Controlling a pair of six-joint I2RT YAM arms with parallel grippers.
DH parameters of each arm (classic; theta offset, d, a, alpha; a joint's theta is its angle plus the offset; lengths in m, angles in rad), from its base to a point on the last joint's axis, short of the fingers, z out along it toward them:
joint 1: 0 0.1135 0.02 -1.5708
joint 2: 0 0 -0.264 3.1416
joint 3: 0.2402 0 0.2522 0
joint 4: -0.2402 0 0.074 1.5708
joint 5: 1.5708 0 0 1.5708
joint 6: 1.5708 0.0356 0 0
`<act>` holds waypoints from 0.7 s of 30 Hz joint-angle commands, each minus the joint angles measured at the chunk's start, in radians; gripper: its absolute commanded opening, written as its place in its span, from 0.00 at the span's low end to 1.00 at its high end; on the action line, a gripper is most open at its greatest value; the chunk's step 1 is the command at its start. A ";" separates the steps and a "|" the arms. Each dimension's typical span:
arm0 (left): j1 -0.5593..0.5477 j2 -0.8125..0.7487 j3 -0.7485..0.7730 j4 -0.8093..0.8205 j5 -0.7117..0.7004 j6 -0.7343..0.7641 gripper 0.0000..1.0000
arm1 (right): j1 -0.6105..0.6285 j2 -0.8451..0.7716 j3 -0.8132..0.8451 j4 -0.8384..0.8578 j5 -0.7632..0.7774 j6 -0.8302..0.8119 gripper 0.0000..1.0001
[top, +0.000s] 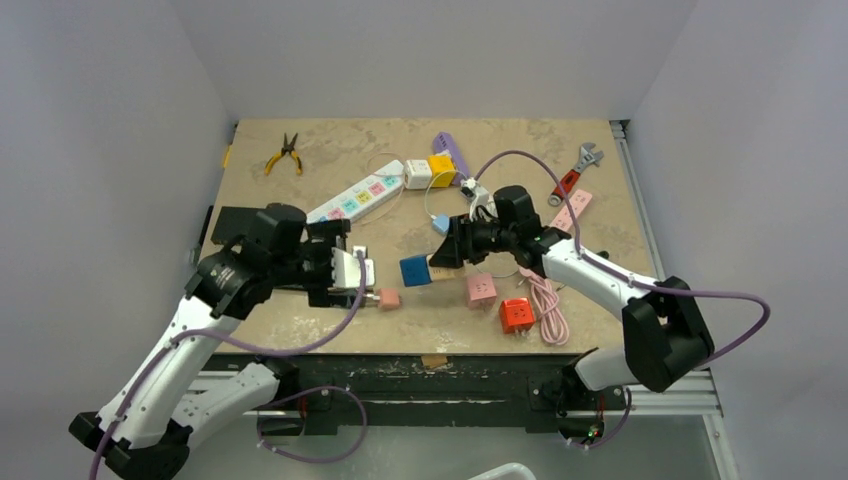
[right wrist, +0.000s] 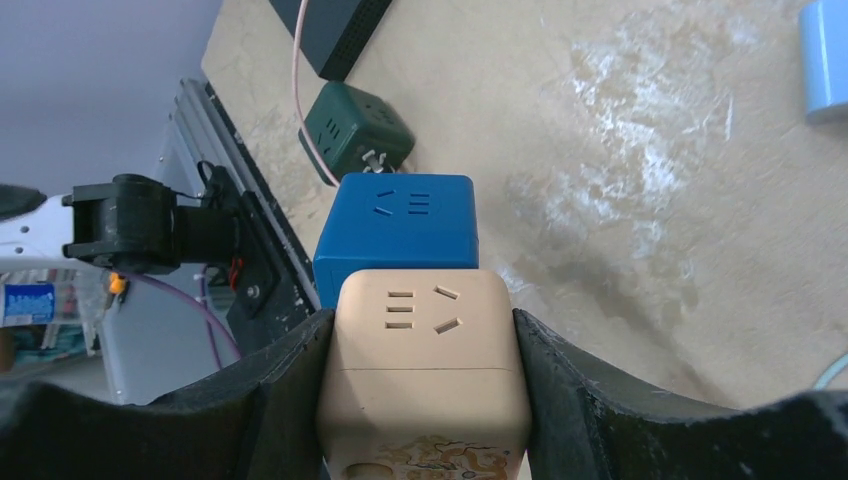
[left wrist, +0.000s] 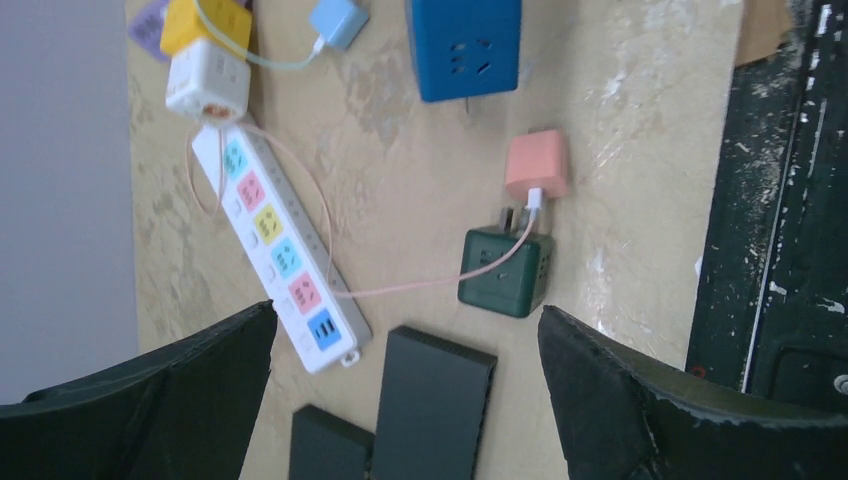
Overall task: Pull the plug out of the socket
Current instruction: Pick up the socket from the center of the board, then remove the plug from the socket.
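Note:
A beige cube adapter (right wrist: 425,400) is held end to end against a blue cube socket (right wrist: 400,225) above the table. My right gripper (right wrist: 423,330) is shut on the beige cube, one finger flat on each side. From above, the same blue cube (top: 414,270) is just left of the right gripper (top: 450,255). My left gripper (left wrist: 407,315) hangs open above the table with nothing between its fingers. Ahead of it a green cube socket (left wrist: 505,272) has a pink charger beside it, with a thin pink cable.
A white power strip (top: 355,200) lies at the back left, with pliers (top: 284,153) beyond it and a wrench (top: 575,172) at the back right. A pink cube (top: 481,289), a red cube (top: 517,314) and a coiled pink cable (top: 545,300) lie near the front edge. Black flat blocks (left wrist: 430,400) lie under the left gripper.

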 commanded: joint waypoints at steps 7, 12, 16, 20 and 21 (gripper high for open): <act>-0.233 -0.057 -0.220 0.517 0.036 -0.218 1.00 | -0.005 -0.105 -0.001 0.189 -0.063 0.189 0.00; -0.262 -0.066 -0.329 0.696 0.084 -0.258 1.00 | -0.006 -0.125 0.026 0.234 -0.070 0.225 0.00; -0.266 -0.024 -0.342 0.754 0.073 -0.236 1.00 | -0.004 -0.118 0.030 0.278 -0.096 0.262 0.00; -0.268 0.015 -0.369 0.804 0.076 -0.149 1.00 | 0.000 -0.103 0.033 0.320 -0.123 0.302 0.00; -0.269 0.032 -0.370 0.807 0.068 -0.122 1.00 | 0.003 -0.099 0.032 0.333 -0.129 0.311 0.00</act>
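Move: The blue socket, plugged onto the tan plug held in the right fingers, sits about 13 cm to the left hand's right, some 3 cm ahead and 7 cm below it. From the right hand this socket is about 6 cm left, 2 cm ahead and 3 cm lower. Beneath the left hand's way, the salmon charger lies roughly 9 cm right and 2 cm back of that hand, the green socket 2 cm right and 2 cm back, both some 18 cm below. The blue socket is carried up about 6 cm by the right hand, which keeps its grip on the tan plug and rolls its left side up slightly. To meet the socket, the empty left hand sweeps about 11 cm right, sinking slightly, and turns some 20 degrees so its wide-open fingers point more level at the socket; they don't close. ##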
